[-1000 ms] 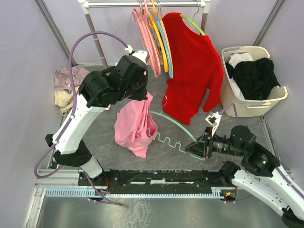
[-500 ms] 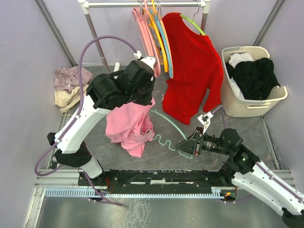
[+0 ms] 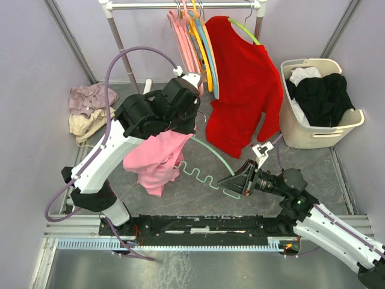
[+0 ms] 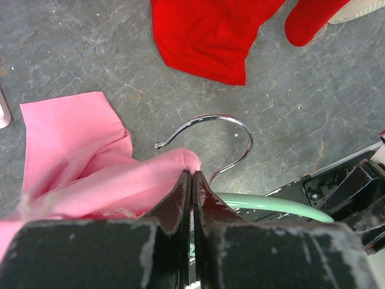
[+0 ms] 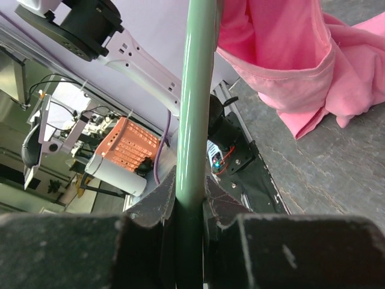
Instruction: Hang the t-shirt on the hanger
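The pink t-shirt point(image 3: 154, 159) hangs bunched from my left gripper point(image 3: 187, 131), which is shut on a fold of it point(image 4: 120, 186); the fingertips point(image 4: 194, 173) meet with cloth between them. The mint-green hanger point(image 3: 212, 154) is held off the floor, and its wavy bar point(image 3: 198, 176) runs toward my right gripper point(image 3: 233, 183). That gripper point(image 5: 191, 180) is shut on the hanger's bar point(image 5: 198, 90). The metal hook point(image 4: 207, 117) sticks out just past the pinched fold. The bar's far end disappears into the pink cloth point(image 5: 283, 54).
A red shirt point(image 3: 243, 90) hangs on a lime hanger from the rail at the back, beside pink hangers point(image 3: 184, 48). At the right stands a cream laundry basket point(image 3: 290, 131) with dark clothes. A beige clothes pile point(image 3: 84, 111) lies at the left.
My right gripper has carried the hanger to the left, toward the shirt. The left arm has shifted right and the hanging t-shirt has swung to the left.
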`<state>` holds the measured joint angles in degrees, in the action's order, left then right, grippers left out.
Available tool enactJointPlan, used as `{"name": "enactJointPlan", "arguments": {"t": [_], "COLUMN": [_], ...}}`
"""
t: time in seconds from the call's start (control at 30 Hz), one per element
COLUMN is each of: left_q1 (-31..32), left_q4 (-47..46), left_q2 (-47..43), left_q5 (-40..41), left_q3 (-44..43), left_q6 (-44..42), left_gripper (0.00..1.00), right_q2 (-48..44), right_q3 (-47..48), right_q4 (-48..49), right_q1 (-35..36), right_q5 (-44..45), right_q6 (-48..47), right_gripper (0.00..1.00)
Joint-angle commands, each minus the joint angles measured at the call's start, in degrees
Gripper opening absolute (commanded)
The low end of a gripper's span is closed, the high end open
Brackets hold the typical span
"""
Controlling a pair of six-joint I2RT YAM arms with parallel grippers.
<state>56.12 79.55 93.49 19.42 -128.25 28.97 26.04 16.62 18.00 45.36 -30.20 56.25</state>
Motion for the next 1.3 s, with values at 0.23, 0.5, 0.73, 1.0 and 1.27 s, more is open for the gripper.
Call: {"name": "enactJointPlan", "arguments": {"t": [0.23, 0.5, 0.73, 1.0, 1.27], "left_q1": [0.48, 0.42, 0.41, 0.46, -0.17], "left_q4": [-3.79, -5.65, -7.53, -10.56, -13.79], "left_q2": [-0.25, -3.92, -7.92, -11.01, -13.71], "left_q5": [-1.25, -1.84, -1.54, -3.25, -5.71], "left_q3": [2.33, 7.17, 10.67, 14.88, 17.88], "left_q6": [-4.46, -3.49, -2.89, -2.77, -2.78], "left_gripper": [0.27, 0.37, 0.38, 0.48, 0.53], "right_q2": [0.96, 1.26, 2.91, 4.51, 5.32], "right_q3": [0.11, 0.07, -0.35, -0.63, -0.78], "right_q4": [17.18, 17.24, 19.49, 21.34, 22.11], "right_q1": [0.50, 0.52, 0.50, 0.49, 0.53], "right_q5": [-1.92, -1.77, -1.74, -2.23, -2.29], "right_q6": [1.67, 1.76, 2.48, 3.24, 3.34], "right_gripper": [0.02, 0.02, 0.02, 0.02, 0.02]}}
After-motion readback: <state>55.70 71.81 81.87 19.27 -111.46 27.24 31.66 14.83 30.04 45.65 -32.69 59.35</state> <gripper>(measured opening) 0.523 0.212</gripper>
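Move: The left hand pinches the pink t-shirt's collar right beside the green hanger's neck, which lies about 2 cm to its right, level ahead and some 3 cm lower. The t-shirt's body hangs around 9 cm left, 5 cm back and 12 cm below; the red sweater is roughly 14 cm ahead, 13 cm right and 10 cm lower. From the right hand, gripping the hanger's end, the neck is about 10 cm ahead, 8 cm left and 8 cm up. The left hand releases the t-shirt's collar, dipping about 2.5 cm, then eases left, back and up, fingers half-open. ##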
